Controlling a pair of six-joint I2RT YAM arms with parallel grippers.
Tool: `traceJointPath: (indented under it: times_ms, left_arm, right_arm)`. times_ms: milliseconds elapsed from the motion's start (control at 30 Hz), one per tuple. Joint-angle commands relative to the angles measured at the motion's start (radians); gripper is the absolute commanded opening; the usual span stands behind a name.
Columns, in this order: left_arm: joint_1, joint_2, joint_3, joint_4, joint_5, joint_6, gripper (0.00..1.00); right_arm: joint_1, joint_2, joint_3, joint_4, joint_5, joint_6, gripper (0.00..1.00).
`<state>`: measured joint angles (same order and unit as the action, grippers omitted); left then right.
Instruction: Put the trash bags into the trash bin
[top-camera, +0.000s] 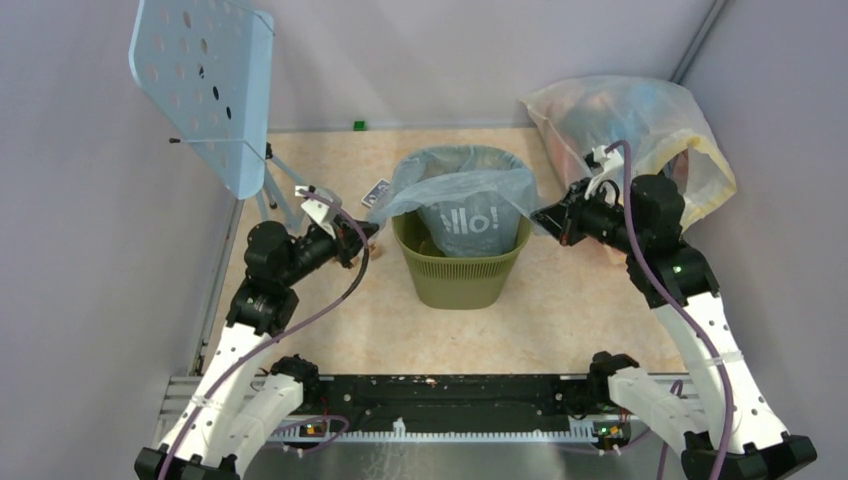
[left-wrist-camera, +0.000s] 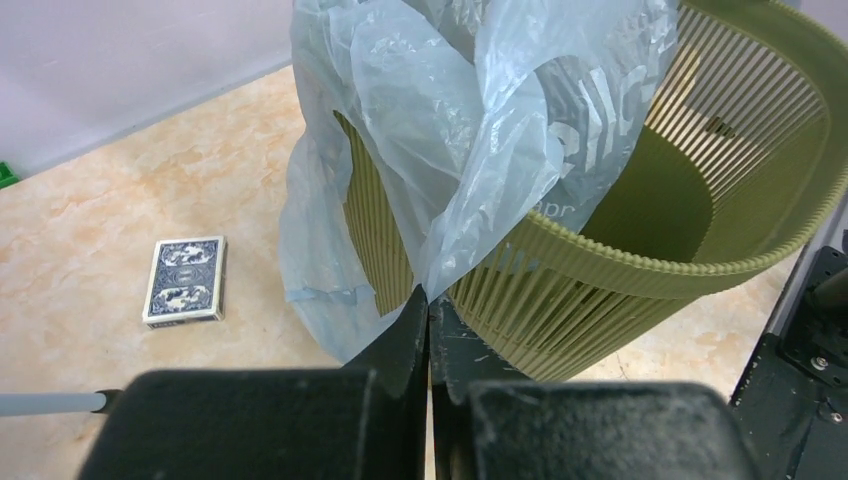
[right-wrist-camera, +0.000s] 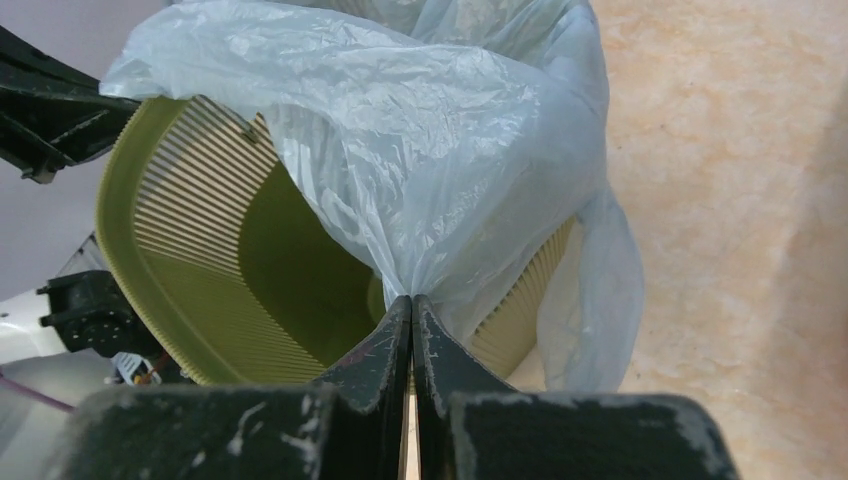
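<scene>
The olive-green trash bin (top-camera: 460, 275) stands mid-table. A pale blue-grey trash bag (top-camera: 470, 190) with white lettering hangs partly inside it, stretched open above the rim. My left gripper (top-camera: 372, 232) is shut on the bag's left edge; the wrist view shows the film (left-wrist-camera: 470, 150) pinched at the tips (left-wrist-camera: 428, 295), beside the bin's slatted wall (left-wrist-camera: 560, 300). My right gripper (top-camera: 545, 215) is shut on the bag's right edge; its wrist view shows the film (right-wrist-camera: 400, 150) pinched at the tips (right-wrist-camera: 412, 300) over the bin's rim (right-wrist-camera: 180, 250).
A big clear-yellowish sack (top-camera: 625, 135) of coloured items lies at the back right behind my right arm. A deck of cards (left-wrist-camera: 184, 280) lies on the table left of the bin. A pale blue perforated panel (top-camera: 205, 85) stands at the back left.
</scene>
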<state>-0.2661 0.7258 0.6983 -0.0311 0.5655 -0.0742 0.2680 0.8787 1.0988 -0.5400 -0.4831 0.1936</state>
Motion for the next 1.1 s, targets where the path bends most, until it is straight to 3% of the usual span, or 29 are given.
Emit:
traceJointPath:
  times_ms: [0, 200, 367, 800, 1067]
  left_arm:
    - [0.001, -0.029, 0.039, -0.057, 0.053, 0.024, 0.00]
    - [0.001, -0.052, 0.022, -0.129, 0.149, 0.053, 0.00]
    - [0.001, -0.050, 0.000, -0.146, 0.111, 0.038, 0.00]
    - [0.001, 0.004, 0.017, -0.088, 0.114, -0.052, 0.00]
    - [0.001, 0.003, 0.006, -0.112, 0.047, -0.067, 0.00]
  right_arm:
    - [-0.006, -0.055, -0.061, 0.104, -0.062, 0.112, 0.00]
    - [-0.004, -0.105, -0.153, 0.114, -0.086, 0.157, 0.00]
    - [-0.004, -0.129, -0.199, 0.113, -0.066, 0.163, 0.00]
    - [-0.005, -0.141, -0.002, 0.088, -0.100, 0.137, 0.00]
    - [-0.005, -0.205, -0.099, -0.021, -0.077, 0.130, 0.00]
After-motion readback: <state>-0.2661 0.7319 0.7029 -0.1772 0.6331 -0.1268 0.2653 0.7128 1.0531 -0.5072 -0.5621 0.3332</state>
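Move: The spread bag edge hangs between my shut grippers, short of the bin's near rim. The middle of that rim lies about 5 cm back, 17 cm right and 5 cm below my left hand, and 6 cm back, 16 cm left and 7 cm below my right. The playing cards lie on the table some 22 cm ahead of my left hand and 2 cm to its left, and the stuffed sack about 20 cm ahead of my right hand and 23 cm to its right. Both my hands keep the blue bag's edge pinched and pull it back over the bin's mouth towards me. My right draws back about 4 cm in all, rolling its left side up, and lifts some 3 cm near the end. My left comes back nearly 3 cm while sinking, then keeps sinking to about 3 cm, tipping down some 10 degrees as it eases slightly forward. ##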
